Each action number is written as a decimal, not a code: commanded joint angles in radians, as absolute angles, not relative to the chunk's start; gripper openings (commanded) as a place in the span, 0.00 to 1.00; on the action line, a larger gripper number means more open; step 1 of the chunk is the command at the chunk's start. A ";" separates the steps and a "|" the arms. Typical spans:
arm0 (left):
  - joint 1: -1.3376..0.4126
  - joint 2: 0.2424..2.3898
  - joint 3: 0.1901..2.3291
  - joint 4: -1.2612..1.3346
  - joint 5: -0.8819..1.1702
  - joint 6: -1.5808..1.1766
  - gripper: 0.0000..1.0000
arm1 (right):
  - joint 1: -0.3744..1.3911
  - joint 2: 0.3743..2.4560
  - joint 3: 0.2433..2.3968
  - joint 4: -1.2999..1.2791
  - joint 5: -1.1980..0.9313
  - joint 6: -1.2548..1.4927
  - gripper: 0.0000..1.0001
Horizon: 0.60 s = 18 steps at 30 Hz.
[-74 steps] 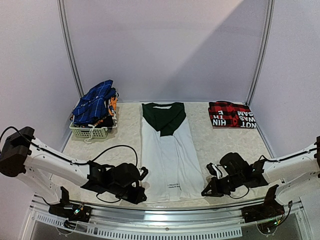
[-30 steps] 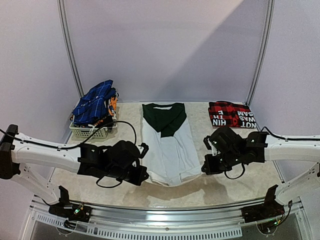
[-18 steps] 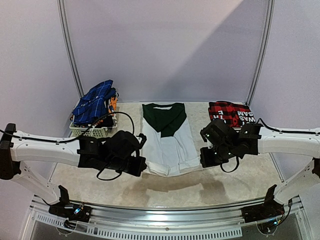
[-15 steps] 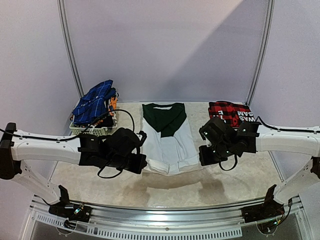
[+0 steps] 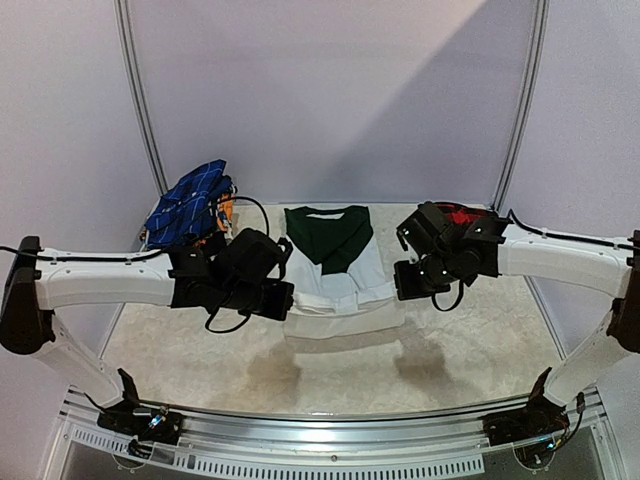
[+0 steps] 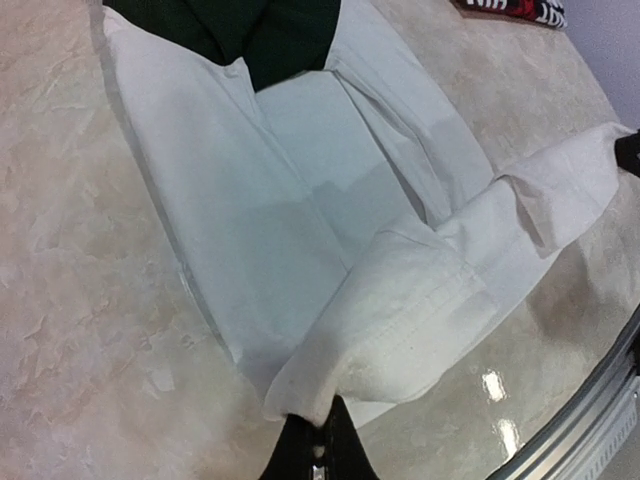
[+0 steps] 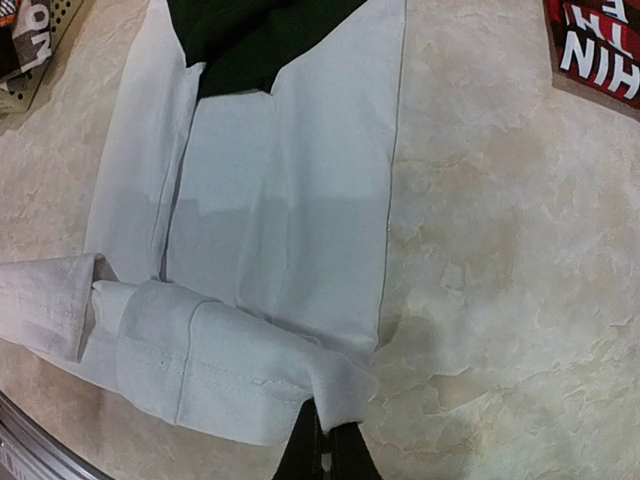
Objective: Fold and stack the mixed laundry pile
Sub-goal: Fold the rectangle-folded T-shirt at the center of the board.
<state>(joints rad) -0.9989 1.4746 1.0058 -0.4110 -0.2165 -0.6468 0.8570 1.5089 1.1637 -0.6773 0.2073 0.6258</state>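
Observation:
The white T-shirt (image 5: 345, 285) with its dark green top (image 5: 328, 235) lies lengthwise at mid-table. Its bottom hem is lifted off the table and carried toward the collar. My left gripper (image 5: 283, 300) is shut on the hem's left corner (image 6: 310, 395). My right gripper (image 5: 402, 281) is shut on the hem's right corner (image 7: 340, 395). The raised hem sags between them above the flat body of the shirt (image 7: 290, 170). A folded red-and-black plaid shirt (image 5: 470, 215) with white lettering sits at the back right, partly hidden by the right arm. Blue checked cloth (image 5: 190, 205) tops the heap at the back left.
A small white lattice basket (image 7: 30, 50) holds the heap at the back left; the left arm hides it in the top view. The beige marbled table (image 5: 470, 340) shows bare in front of the shirt. The metal front rail (image 5: 330, 450) borders the near edge.
Both grippers, shut on the T-shirt's bottom corners, have risen and moved from the near edge toward the back, folding the lower half of the shirt up over its body.

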 commanded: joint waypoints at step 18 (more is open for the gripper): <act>-0.791 1.666 1.241 -0.393 -0.239 -0.467 0.00 | 0.677 1.745 1.478 -0.661 0.155 0.451 0.00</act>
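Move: Both grippers already hold the hem corners of the white T-shirt, raised about 12 cm over the board. Its dark green collar part lies some 28 cm ahead of the left hand and 9 cm to its right, and some 25 cm ahead of the right hand and 15 cm to its left. The folded red plaid shirt is roughly 27 cm ahead and 27 cm right of the right hand. The laundry basket stands about 25 cm ahead and 33 cm left of the left hand. Keep both grippers pinched on the hem corners and carry them forward together, about 8 cm, nearly level, over the shirt's body towards the dark green collar part. Hold the spacing between the hands so the hem stays stretched across, and leave the wrists almost as they are. ##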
